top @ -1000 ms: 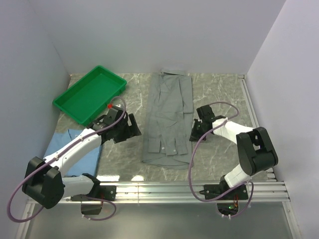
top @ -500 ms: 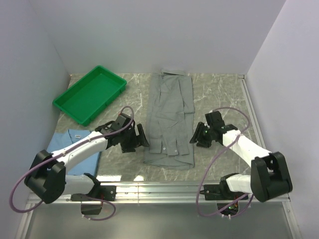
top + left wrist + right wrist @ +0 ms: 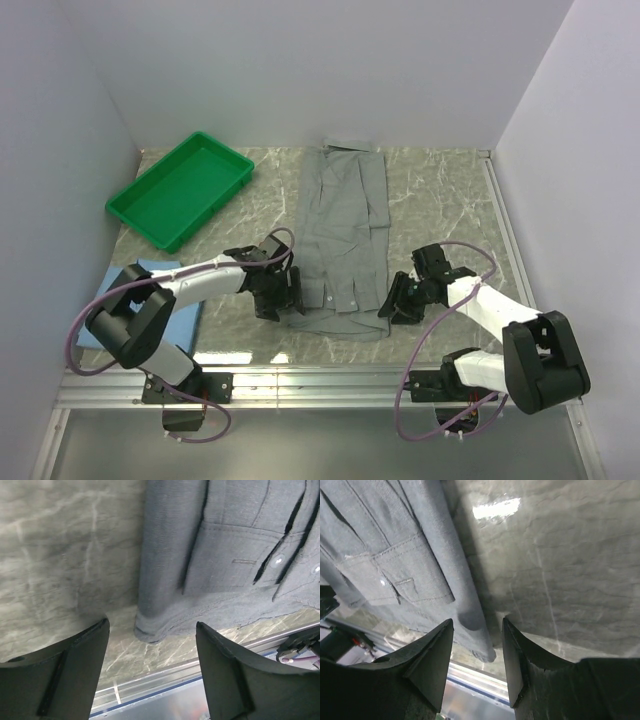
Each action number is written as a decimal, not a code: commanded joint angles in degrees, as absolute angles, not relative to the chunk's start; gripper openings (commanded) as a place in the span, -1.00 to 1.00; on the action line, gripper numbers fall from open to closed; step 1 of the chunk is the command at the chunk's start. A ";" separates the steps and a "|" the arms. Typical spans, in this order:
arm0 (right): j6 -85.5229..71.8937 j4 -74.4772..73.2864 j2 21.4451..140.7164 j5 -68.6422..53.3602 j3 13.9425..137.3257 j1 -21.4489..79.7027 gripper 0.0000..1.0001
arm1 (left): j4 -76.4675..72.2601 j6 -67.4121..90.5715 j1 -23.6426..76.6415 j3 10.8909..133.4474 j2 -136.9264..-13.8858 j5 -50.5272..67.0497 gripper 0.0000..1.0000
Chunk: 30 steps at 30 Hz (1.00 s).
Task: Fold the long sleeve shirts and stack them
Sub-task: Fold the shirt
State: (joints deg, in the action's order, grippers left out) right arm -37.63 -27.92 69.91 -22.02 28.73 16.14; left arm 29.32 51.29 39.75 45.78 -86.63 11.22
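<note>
The grey long sleeve shirt (image 3: 340, 235) lies lengthwise in the middle of the table, sleeves folded in, its hem toward the arms. The light blue shirt (image 3: 190, 318) lies folded at the near left, partly under the left arm. My left gripper (image 3: 285, 295) is low at the hem's left corner. In the left wrist view the gripper (image 3: 152, 625) is open, and the grey shirt's (image 3: 225, 545) rolled corner sits just beyond its fingertips. My right gripper (image 3: 392, 300) is at the hem's right corner. This gripper (image 3: 477, 621) is open, straddling the grey shirt's (image 3: 395, 555) folded side edge.
A green plastic tray (image 3: 135, 205) stands at the back left. A metal rail (image 3: 330, 385) runs along the near table edge just in front of the hem. White walls close in the left, back and right sides.
Both arms have swung toward the near edge, down to the grey shirt's hem corners. The right gripper has gone from shut to open. The left jaws have narrowed a little.
</note>
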 commanded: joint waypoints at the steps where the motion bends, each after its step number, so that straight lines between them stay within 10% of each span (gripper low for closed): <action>1: -36.91 -26.46 70.75 -24.78 27.77 16.08 0.04 | 29.18 50.01 40.69 47.11 -88.33 11.87 0.51; 12: -34.28 -25.05 74.35 -27.77 26.11 16.17 -0.08 | 28.30 51.06 42.01 46.23 -89.65 12.22 -0.18; 19: -33.05 -28.11 72.17 -25.85 27.59 16.26 -0.94 | 30.49 49.83 42.36 48.25 -87.99 11.52 -0.99; 30: -30.06 -36.73 66.90 -29.18 29.35 17.84 -1.00 | 39.19 48.77 45.78 46.59 -79.55 14.59 -0.99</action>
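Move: The grey shirt's left hem corner lies just under the left hand, about 1 cm back, 1 cm to its right and 2 cm below; the left cuff is some 6 cm ahead and 6 cm right. The right hem corner sits about 2 cm back, 1 cm left and 1 cm below the right hand, with the right cuff roughly 6 cm ahead and 5 cm left of that hand. Both hands pinch the hem corners and draw back about 3 cm, the left then lifting some 3 cm. ##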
